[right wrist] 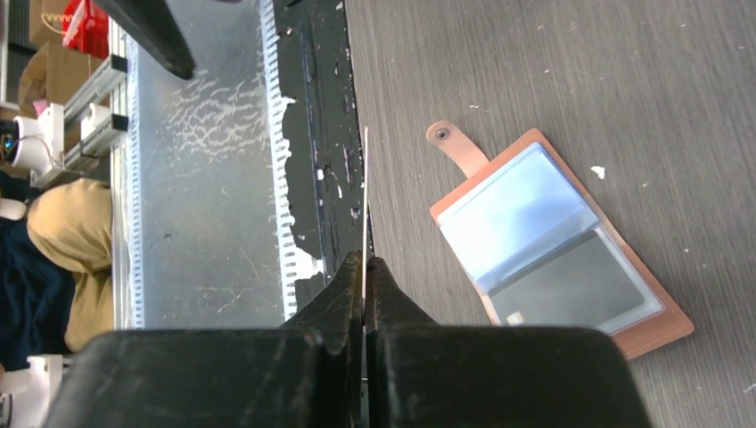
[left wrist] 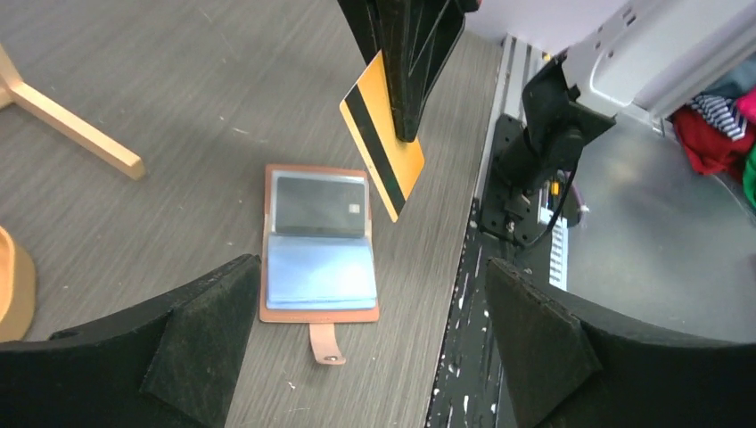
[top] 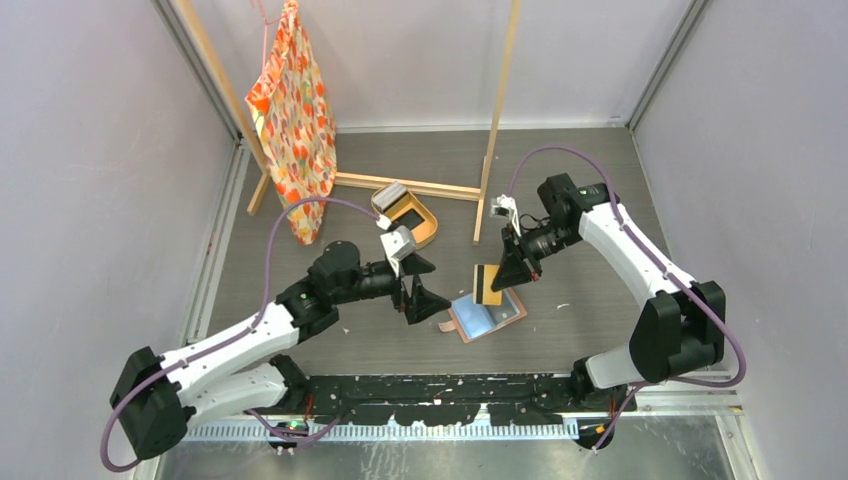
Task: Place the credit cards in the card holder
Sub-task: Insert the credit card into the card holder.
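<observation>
The card holder [top: 487, 316] lies open on the grey table, snap tab toward the left. A dark credit card [left wrist: 319, 203] sits in its right pocket and the left pocket [left wrist: 319, 272] shines blue. My right gripper [top: 515, 272] hangs just above the holder, shut on a tan card with a black stripe [top: 487, 284]. That card [left wrist: 382, 147] tilts down toward the holder and shows edge-on [right wrist: 365, 196] between the pinched fingertips [right wrist: 365, 260]. My left gripper [top: 415, 291] stands open and holds nothing, just left of the holder [left wrist: 318, 245].
An oval tan tray [top: 428, 228] with more cards [top: 396, 196] stands behind the left gripper. A wooden rack [top: 497, 110] with a hanging orange patterned bag [top: 295, 120] fills the back. A black rail [top: 450, 395] runs along the near table edge.
</observation>
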`<state>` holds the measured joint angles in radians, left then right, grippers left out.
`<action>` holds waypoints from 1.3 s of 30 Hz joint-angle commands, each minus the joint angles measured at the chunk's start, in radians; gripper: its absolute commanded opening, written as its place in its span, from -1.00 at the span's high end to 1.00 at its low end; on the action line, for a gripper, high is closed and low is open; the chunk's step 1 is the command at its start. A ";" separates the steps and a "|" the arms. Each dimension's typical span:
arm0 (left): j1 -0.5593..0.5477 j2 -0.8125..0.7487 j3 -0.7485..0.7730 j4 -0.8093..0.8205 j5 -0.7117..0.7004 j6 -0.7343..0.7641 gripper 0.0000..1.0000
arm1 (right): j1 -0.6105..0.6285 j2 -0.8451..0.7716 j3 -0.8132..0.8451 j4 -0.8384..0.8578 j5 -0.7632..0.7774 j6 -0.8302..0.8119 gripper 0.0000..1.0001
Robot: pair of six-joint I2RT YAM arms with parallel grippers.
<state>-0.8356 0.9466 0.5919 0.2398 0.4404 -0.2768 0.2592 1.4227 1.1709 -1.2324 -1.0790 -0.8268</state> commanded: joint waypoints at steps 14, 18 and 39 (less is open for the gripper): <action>0.031 0.363 0.134 0.260 0.235 -0.097 -0.58 | 0.065 0.048 0.052 -0.063 0.043 -0.095 0.98; 0.032 0.445 0.137 0.392 0.275 -0.198 -0.34 | 0.067 0.048 0.052 -0.062 0.041 -0.095 0.98; 0.030 0.581 -0.007 0.840 0.265 -0.607 0.99 | 0.040 0.010 0.064 -0.051 0.117 -0.050 -0.08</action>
<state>-0.8085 1.5379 0.6865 0.8440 0.7883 -0.7162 0.3275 1.4799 1.1881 -1.2884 -1.0142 -0.8867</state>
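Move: The bank card, held edge-on by the right fingers, is about 10 cm to the left hand's right, roughly level in reach and 2 cm below it. The open card holder lies about 12 cm right of the left hand and 14 cm below; the yellow tray stands some 24 cm ahead and 7 cm to the left. From the right hand the card's middle is 2 cm left and 1 cm lower, and the holder is 2 cm left and 12 cm below. Rightward by about 8 cm, sinking some 5 cm before rising a little again, the left hand comes in with open fingers to the card's free edge, rolling and swinging clockwise, and closes to pinch it. The right hand eases down and back a centimetre or two, then holds the card still until the left fingers have shut, and starts opening to let go. ##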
